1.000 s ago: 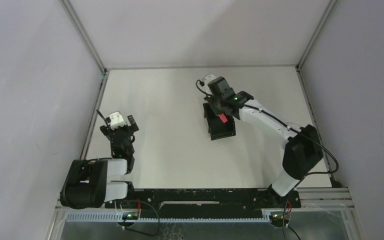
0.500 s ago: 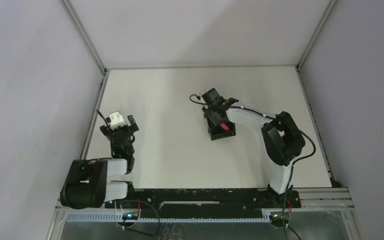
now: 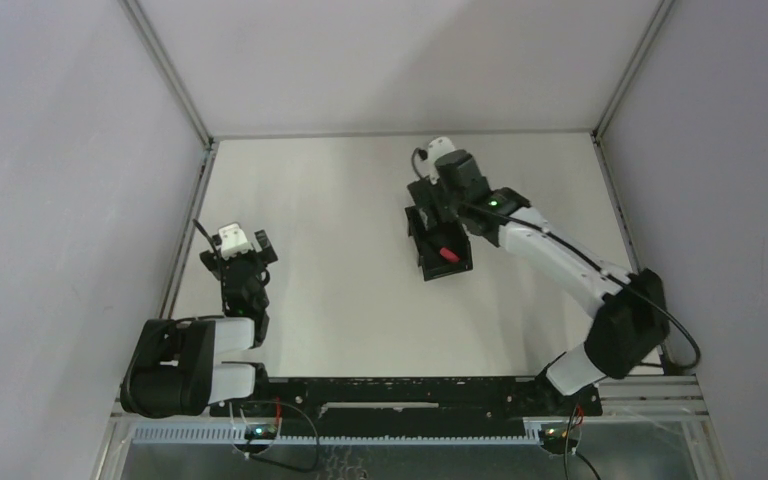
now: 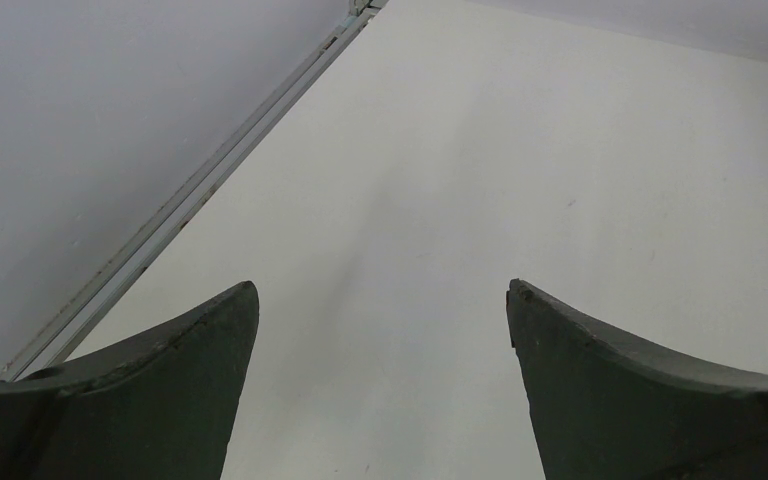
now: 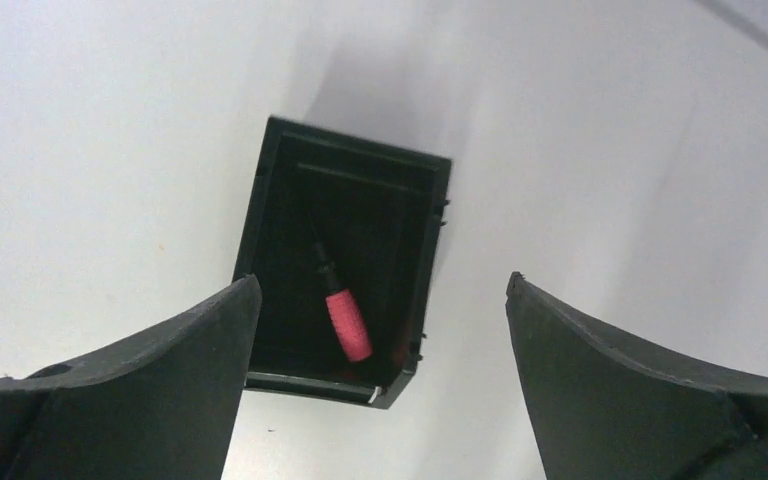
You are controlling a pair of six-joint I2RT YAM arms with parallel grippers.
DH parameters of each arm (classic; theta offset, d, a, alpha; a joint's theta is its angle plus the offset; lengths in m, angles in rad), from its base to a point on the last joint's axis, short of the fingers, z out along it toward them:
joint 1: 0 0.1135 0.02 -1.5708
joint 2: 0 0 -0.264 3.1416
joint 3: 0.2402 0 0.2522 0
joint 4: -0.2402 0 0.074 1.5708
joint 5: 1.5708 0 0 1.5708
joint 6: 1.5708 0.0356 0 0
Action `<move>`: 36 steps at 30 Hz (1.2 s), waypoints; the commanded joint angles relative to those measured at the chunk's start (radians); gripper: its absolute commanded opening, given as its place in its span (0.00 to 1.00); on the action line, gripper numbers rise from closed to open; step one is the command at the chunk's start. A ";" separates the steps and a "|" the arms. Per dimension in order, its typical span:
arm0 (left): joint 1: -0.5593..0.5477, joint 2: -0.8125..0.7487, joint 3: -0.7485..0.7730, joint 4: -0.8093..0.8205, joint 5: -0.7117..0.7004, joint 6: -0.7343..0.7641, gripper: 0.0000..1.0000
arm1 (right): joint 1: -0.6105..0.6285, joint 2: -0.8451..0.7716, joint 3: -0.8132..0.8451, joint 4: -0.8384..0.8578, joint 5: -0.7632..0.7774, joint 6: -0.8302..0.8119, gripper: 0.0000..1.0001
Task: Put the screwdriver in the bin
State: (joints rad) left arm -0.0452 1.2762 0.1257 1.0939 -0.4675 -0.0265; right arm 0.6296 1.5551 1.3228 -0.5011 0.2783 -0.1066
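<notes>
The screwdriver (image 5: 348, 325), with its red handle and thin dark shaft, lies loose on the floor of the black bin (image 5: 278, 200). In the top view the red handle of the screwdriver (image 3: 448, 253) shows inside the bin (image 3: 430, 268) near mid-table. My right gripper (image 5: 381, 283) hangs open above the bin's far side, its fingers wide apart and touching nothing; from above, the right gripper (image 3: 434, 207) sits just beyond the bin. My left gripper (image 4: 381, 287) is open over bare table at the left, where the top view shows the left gripper (image 3: 237, 252).
White tabletop (image 3: 340, 290) all round the bin. Grey enclosure walls and a metal frame rail (image 4: 170, 215) run along the left edge. The arm bases sit on the black rail (image 3: 390, 390) at the near edge.
The right gripper opened and let go of the screwdriver, which now lies in the bin. The right arm then rose and drew back toward the far side. The left arm stayed still.
</notes>
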 commanded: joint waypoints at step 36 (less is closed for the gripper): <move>0.005 -0.003 0.051 0.019 0.012 0.001 0.98 | -0.556 -0.873 -1.037 0.656 -0.079 0.426 1.00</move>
State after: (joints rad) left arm -0.0452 1.2762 0.1257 1.0935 -0.4675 -0.0265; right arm 0.0788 0.6868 0.2729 0.1078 0.1856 0.2985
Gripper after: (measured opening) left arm 0.985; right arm 0.993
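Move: The right hand hangs open and empty over the bin, its middle almost straight below, about 15 cm down and 1 cm to the left. The red-handled screwdriver already lies inside, some 16 cm down, its middle about 1 cm back and 1 cm left of this hand. From the idle left hand, the bin stands roughly 38 cm to the right, 3 cm farther out and 9 cm lower. Touching nothing at either end, the right hand heads away from the bin to the robot's right, about 20 cm in all, first climbing some 7 cm, then arcing down and drawing back about 8 cm to finish lower than it began. The fingers stay wide open while the wrist swings clockwise some 35 degrees, rolls its left side up and levels out. ##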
